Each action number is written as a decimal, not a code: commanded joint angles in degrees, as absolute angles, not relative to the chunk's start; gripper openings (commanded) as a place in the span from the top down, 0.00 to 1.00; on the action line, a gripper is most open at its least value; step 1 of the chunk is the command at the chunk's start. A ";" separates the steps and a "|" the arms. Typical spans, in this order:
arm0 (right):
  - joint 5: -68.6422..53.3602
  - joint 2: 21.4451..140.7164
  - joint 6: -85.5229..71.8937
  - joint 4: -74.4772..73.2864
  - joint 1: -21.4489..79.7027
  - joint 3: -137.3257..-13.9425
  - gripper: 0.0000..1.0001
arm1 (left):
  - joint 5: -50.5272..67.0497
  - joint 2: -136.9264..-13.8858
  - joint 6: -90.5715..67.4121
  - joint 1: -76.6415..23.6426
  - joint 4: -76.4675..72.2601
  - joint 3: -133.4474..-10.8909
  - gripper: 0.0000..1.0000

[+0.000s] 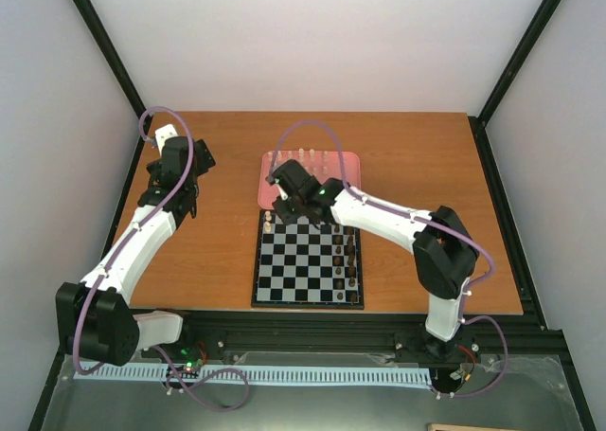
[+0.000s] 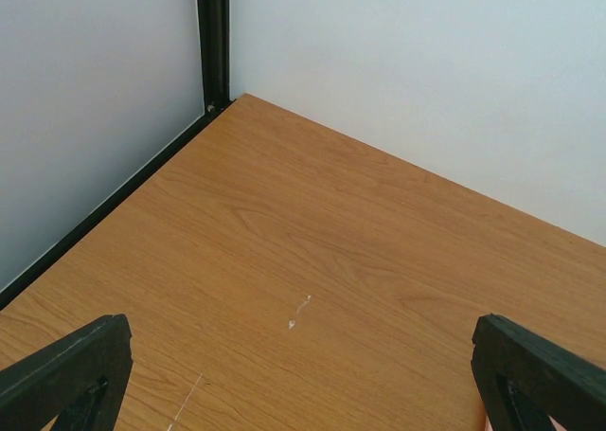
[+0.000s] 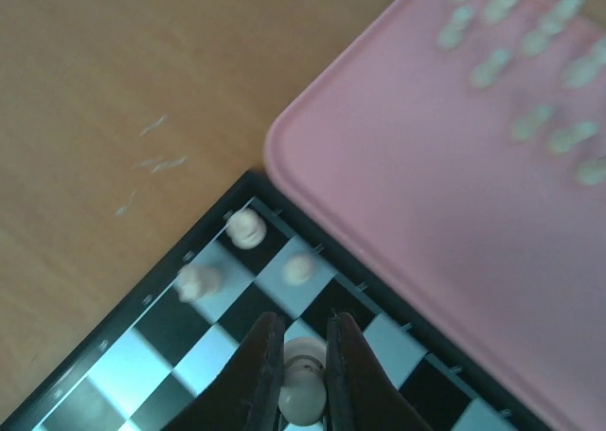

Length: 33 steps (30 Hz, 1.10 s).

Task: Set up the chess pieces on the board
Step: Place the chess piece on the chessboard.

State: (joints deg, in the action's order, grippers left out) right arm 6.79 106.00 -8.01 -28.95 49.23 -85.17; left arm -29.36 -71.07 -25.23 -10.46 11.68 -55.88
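Observation:
The board (image 1: 301, 281) lies at the table's middle, black and white checks. My right gripper (image 1: 284, 204) (image 3: 304, 355) hangs over its far left corner, shut on a cream chess piece (image 3: 305, 386) well above the board. Three cream pieces (image 3: 245, 228) stand on the corner squares beside it. More cream pieces (image 1: 303, 154) stand in rows on the pink tray (image 1: 346, 166) behind the board. My left gripper (image 1: 180, 161) (image 2: 298, 374) is wide open over bare table at the far left, with nothing between its fingers (image 2: 71, 374).
Dark brown pieces (image 1: 350, 256) line the board's right side. The pink tray's edge (image 3: 398, 223) butts against the board's far edge. White walls and black frame posts (image 2: 213, 43) close in the table.

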 commanded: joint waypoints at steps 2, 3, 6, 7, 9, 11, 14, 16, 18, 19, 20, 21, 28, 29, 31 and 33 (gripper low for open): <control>7.75 105.83 -10.32 -29.38 52.61 -82.15 0.95 | -29.42 -69.54 -24.74 -10.55 12.13 -58.27 0.00; 7.35 106.46 -10.49 -29.24 52.91 -82.02 0.95 | -29.47 -69.38 -24.70 -10.55 12.13 -58.19 0.00; 6.06 108.58 -10.68 -28.90 53.17 -81.97 0.95 | -29.81 -68.94 -24.61 -10.55 12.12 -58.05 0.00; 5.94 109.15 -10.64 -28.73 53.17 -82.00 0.95 | -29.93 -68.84 -24.61 -10.55 12.13 -58.01 0.00; 5.70 110.39 -10.63 -28.62 53.17 -82.37 0.95 | -29.96 -68.85 -24.61 -10.55 12.13 -58.00 0.00; 4.52 111.42 -10.59 -28.50 53.22 -82.76 0.95 | -29.98 -68.83 -24.62 -10.55 12.19 -58.01 0.00; 3.52 112.06 -10.72 -28.03 53.50 -82.77 0.95 | -30.14 -68.90 -24.61 -10.55 12.21 -58.07 0.00; 3.56 112.41 -10.70 -28.23 53.61 -82.78 0.95 | -30.12 -68.91 -24.68 -10.55 12.19 -58.05 0.00; 3.48 112.64 -10.64 -28.28 53.69 -82.80 0.94 | -29.98 -68.97 -24.71 -10.55 12.07 -58.01 0.00; 3.37 112.83 -10.64 -28.18 53.70 -82.75 0.94 | -29.91 -69.04 -24.75 -10.57 12.04 -58.03 0.00; 3.28 113.05 -10.68 -28.03 53.70 -82.79 0.94 | -29.85 -69.08 -24.70 -10.55 12.00 -58.01 0.00; 3.16 113.29 -10.72 -27.99 53.70 -82.86 0.94 | -29.81 -69.18 -24.75 -10.55 12.04 -58.06 0.00; 2.98 115.93 -10.55 -27.69 53.70 -84.03 0.94 | -29.74 -68.91 -24.74 -10.55 12.12 -57.93 0.00; 3.19 116.19 -10.55 -27.75 53.70 -84.42 0.94 | -29.82 -68.89 -24.78 -10.55 12.12 -57.92 0.00; 3.34 116.60 -10.48 -27.79 53.70 -84.95 0.94 | -29.96 -68.91 -24.70 -10.55 12.06 -57.92 0.00; 3.40 116.74 -10.50 -27.66 53.70 -85.14 0.94 | -29.88 -68.98 -24.72 -10.55 12.04 -57.99 0.00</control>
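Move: The right hand, already pinching a light pawn, goes for the empty dark b2 square, about 4 cm back, 2 cm left and 14 cm below. The placed pawn stands about 1 cm back and 2 cm left, the corner rook 1 cm back and 5 cm left, the knight 4 cm back and 5 cm left, all some 13 cm below. From the idle left hand, b2 is about 9 cm back, 23 cm right and 25 cm below. The right hand lowers the still-pinched pawn about 10 cm, easing 4 cm back, towards the empty b2 square. ##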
